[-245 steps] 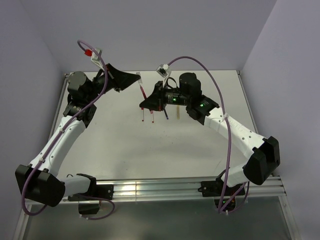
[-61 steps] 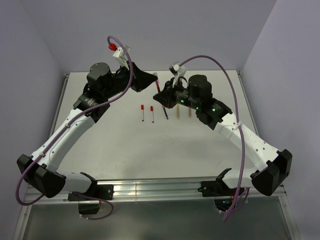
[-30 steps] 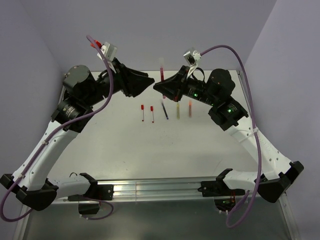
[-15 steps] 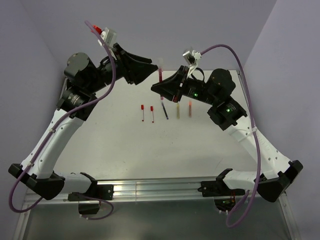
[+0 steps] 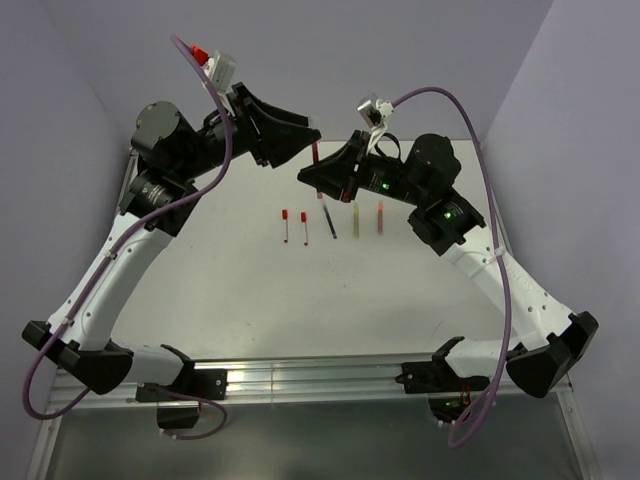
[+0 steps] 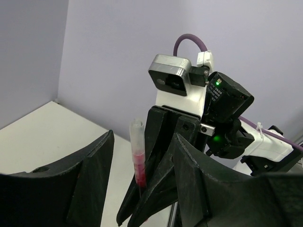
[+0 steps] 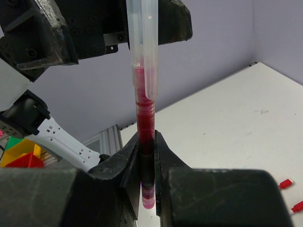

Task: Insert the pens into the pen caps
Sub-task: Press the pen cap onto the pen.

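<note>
A dark red pen (image 5: 316, 162) stands upright above the back of the table, with my right gripper (image 5: 318, 180) shut on its lower barrel. In the right wrist view the fingers (image 7: 163, 156) pinch the pen (image 7: 146, 113), and a pale clear pen cap (image 7: 142, 42) sits over its top end. My left gripper (image 5: 306, 134) is open and straddles that capped top. In the left wrist view the cap (image 6: 137, 137) rises between the left gripper's (image 6: 144, 137) two spread fingers (image 6: 94, 170), touching neither.
Several pens lie in a row on the white table (image 5: 250, 290): two with red caps (image 5: 285, 227) (image 5: 304, 227), a dark one (image 5: 329, 222), an olive-yellow one (image 5: 356, 220) and an orange one (image 5: 380, 216). Purple cables (image 5: 455, 110) arc over both arms. Walls close off the back and sides.
My left gripper has swung right and now straddles the top of the pen. My right gripper has risen and shifted slightly right with the pen still held upright.
</note>
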Controlling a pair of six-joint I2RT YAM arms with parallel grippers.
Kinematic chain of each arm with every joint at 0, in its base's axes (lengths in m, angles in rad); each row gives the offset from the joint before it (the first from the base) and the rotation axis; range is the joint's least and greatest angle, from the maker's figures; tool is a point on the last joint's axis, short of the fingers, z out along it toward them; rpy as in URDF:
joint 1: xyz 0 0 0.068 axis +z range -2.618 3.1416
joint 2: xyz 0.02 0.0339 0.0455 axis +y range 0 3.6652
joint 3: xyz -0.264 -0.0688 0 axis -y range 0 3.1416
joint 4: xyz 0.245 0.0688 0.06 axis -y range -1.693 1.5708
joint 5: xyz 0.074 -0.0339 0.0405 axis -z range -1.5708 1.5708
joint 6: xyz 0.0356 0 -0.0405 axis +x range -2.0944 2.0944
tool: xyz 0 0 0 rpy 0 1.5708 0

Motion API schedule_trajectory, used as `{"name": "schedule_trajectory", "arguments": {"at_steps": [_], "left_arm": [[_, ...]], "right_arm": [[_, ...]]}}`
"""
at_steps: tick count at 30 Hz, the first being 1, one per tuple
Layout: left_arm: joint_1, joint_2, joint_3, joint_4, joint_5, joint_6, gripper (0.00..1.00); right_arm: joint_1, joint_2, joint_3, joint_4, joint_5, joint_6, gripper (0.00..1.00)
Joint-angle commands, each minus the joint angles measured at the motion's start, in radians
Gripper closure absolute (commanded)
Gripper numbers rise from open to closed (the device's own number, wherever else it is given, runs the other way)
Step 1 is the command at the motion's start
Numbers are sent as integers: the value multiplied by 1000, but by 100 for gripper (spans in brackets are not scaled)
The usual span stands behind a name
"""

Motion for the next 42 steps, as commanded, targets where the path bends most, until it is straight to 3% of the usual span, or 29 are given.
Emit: {"name": "schedule_trajectory", "arguments": {"at_steps": [1,12,16,27,31,42], "left_arm": [[0,16,44,48,35,-19,43],[0,36,55,65,55,-36,49],[0,46,68,56,73,-39,65],[-2,71,55,35,157,-55,83],[0,56,20,39,161,-59,100],[-36,-30,-118,-8,7,-15,100]], "right_arm": [[5,1,3,49,-19,12,100],[9,11,12,43,-22,8,100],[8,12,12,42,-14,8,100],[8,14,20,27,6,-10,100],[8,15,23,22,22,-16,100],[12,21,110,-96,281,-62,100]]}}
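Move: The pen cap sits upright on the pen just ahead of the half-open left fingers, about 2 cm right of, 1 cm forward of and 1 cm below the left hand. Its red barrel runs on down, its middle some 7 cm below that hand and 2 cm right; the right gripper pinching it is about 9 cm below, 2 cm right and 1 cm back. From the right hand the cap is roughly 8 cm up, 2 cm forward and level sideways. Ease the left gripper about 1.5 cm right and 1 cm down around the pen cap and shut its fingers, pinching the cap from both sides. Keep that grip and carry the left hand some 2 cm further down and 1 cm forward; let the right hand, still gripping the barrel, sink and go forward almost equally, turning slightly clockwise. ##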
